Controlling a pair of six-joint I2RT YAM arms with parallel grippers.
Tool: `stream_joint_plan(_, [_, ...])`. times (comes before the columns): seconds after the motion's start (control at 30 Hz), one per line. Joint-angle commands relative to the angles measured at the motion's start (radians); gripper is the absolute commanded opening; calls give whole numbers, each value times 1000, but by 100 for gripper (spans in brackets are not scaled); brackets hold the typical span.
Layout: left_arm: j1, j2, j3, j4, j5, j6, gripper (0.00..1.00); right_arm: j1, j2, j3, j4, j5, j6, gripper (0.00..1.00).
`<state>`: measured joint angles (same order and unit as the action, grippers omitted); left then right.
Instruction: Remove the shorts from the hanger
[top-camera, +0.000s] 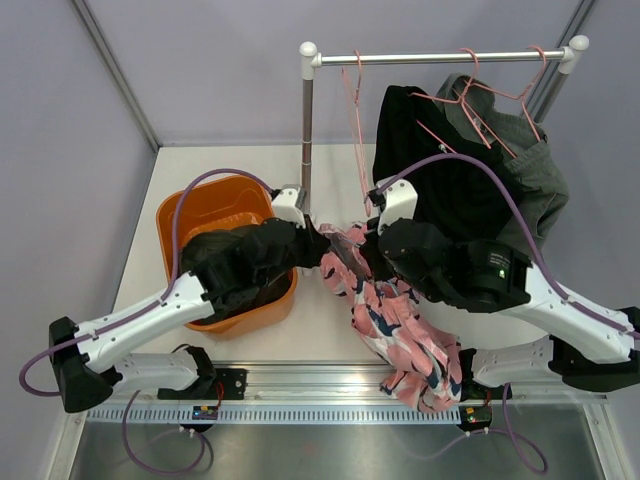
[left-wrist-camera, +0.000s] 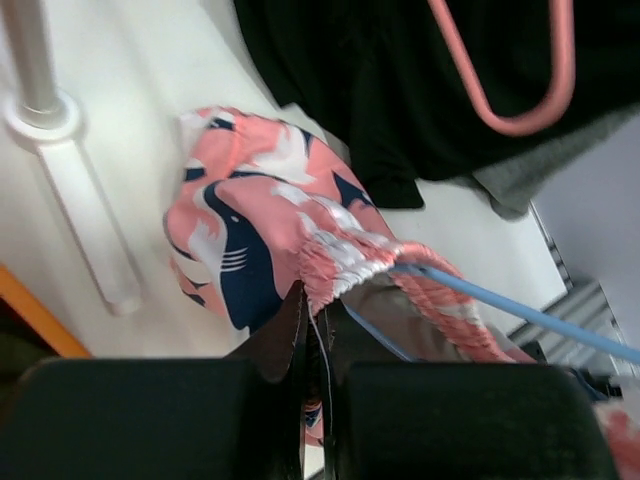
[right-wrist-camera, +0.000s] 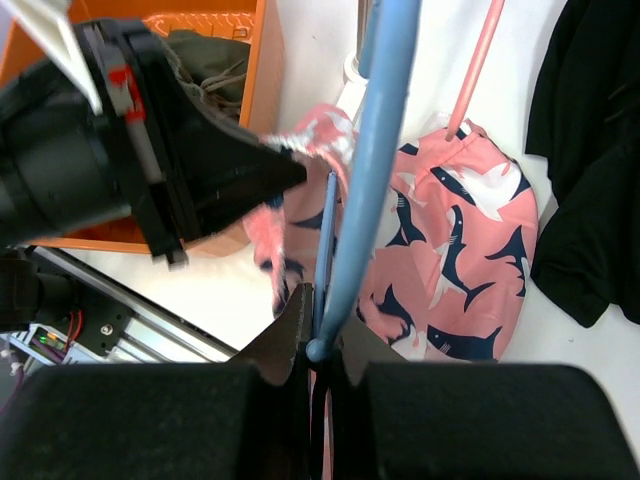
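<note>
The pink shorts (top-camera: 400, 335) with navy-and-white print hang between my two grippers above the table's front. My left gripper (top-camera: 326, 252) is shut on their gathered waistband (left-wrist-camera: 345, 255). My right gripper (top-camera: 366, 256) is shut on the blue hanger (right-wrist-camera: 375, 150), which runs through the waistband (left-wrist-camera: 520, 312). The black shorts (top-camera: 440, 170) and the grey shorts (top-camera: 535, 175) hang on pink hangers (top-camera: 480, 100) from the rail. The dark olive shorts (right-wrist-camera: 205, 55) lie in the orange basket (top-camera: 175, 215).
The metal rack's rail (top-camera: 440, 57) and post (top-camera: 307, 130) stand at the back, with an empty pink hanger (top-camera: 355, 110) beside the post. The post's white foot (left-wrist-camera: 85, 210) is close to the left gripper. The basket stands at the left under my left arm.
</note>
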<state>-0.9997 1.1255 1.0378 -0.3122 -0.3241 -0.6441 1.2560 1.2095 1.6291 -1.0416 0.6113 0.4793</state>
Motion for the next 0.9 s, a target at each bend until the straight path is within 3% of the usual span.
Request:
stream_joint_plan(0.0, [106, 17, 50, -22, -82, 5, 0, 8, -62, 43, 3, -7, 10, 0])
stream_joint_plan(0.13, [180, 78, 56, 1, -20, 3, 0, 8, -85, 52, 3, -30, -1, 0])
stream_joint_plan(0.47, [190, 247, 45, 128, 123, 18, 0, 8, -159, 5, 15, -24, -10, 0])
stream_joint_plan(0.73, [182, 212, 68, 117, 181, 72, 0, 8, -174, -20, 25, -12, -11, 0])
stream_joint_plan(0.87, [86, 166, 88, 110, 200, 132, 0, 8, -173, -6, 47, 60, -33, 0])
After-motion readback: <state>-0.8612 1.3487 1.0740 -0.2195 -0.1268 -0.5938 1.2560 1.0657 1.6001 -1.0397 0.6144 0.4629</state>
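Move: My left hand, pinching the shorts' waistband, has the end of the blue hanger tucked inside it about 3 cm to the right, 2 ahead and 1 above. The shorts' body hangs some 14 cm right, 12 back and 10 below; the basket is about 20 cm left, 5 ahead and 20 below. From my right hand, gripping the hanger, the pinched waistband lies about 8 cm left, 5 ahead and 9 below. I work the waistband off the hanger's end. My left hand pushes it forward about 6 cm, first bearing left, then swinging right and some 5 cm down past the hanger, easing back slightly at the end. Meanwhile my right hand keeps the hanger gripped and draws it right and up, rolling its left side slightly higher; both grips stay shut. ##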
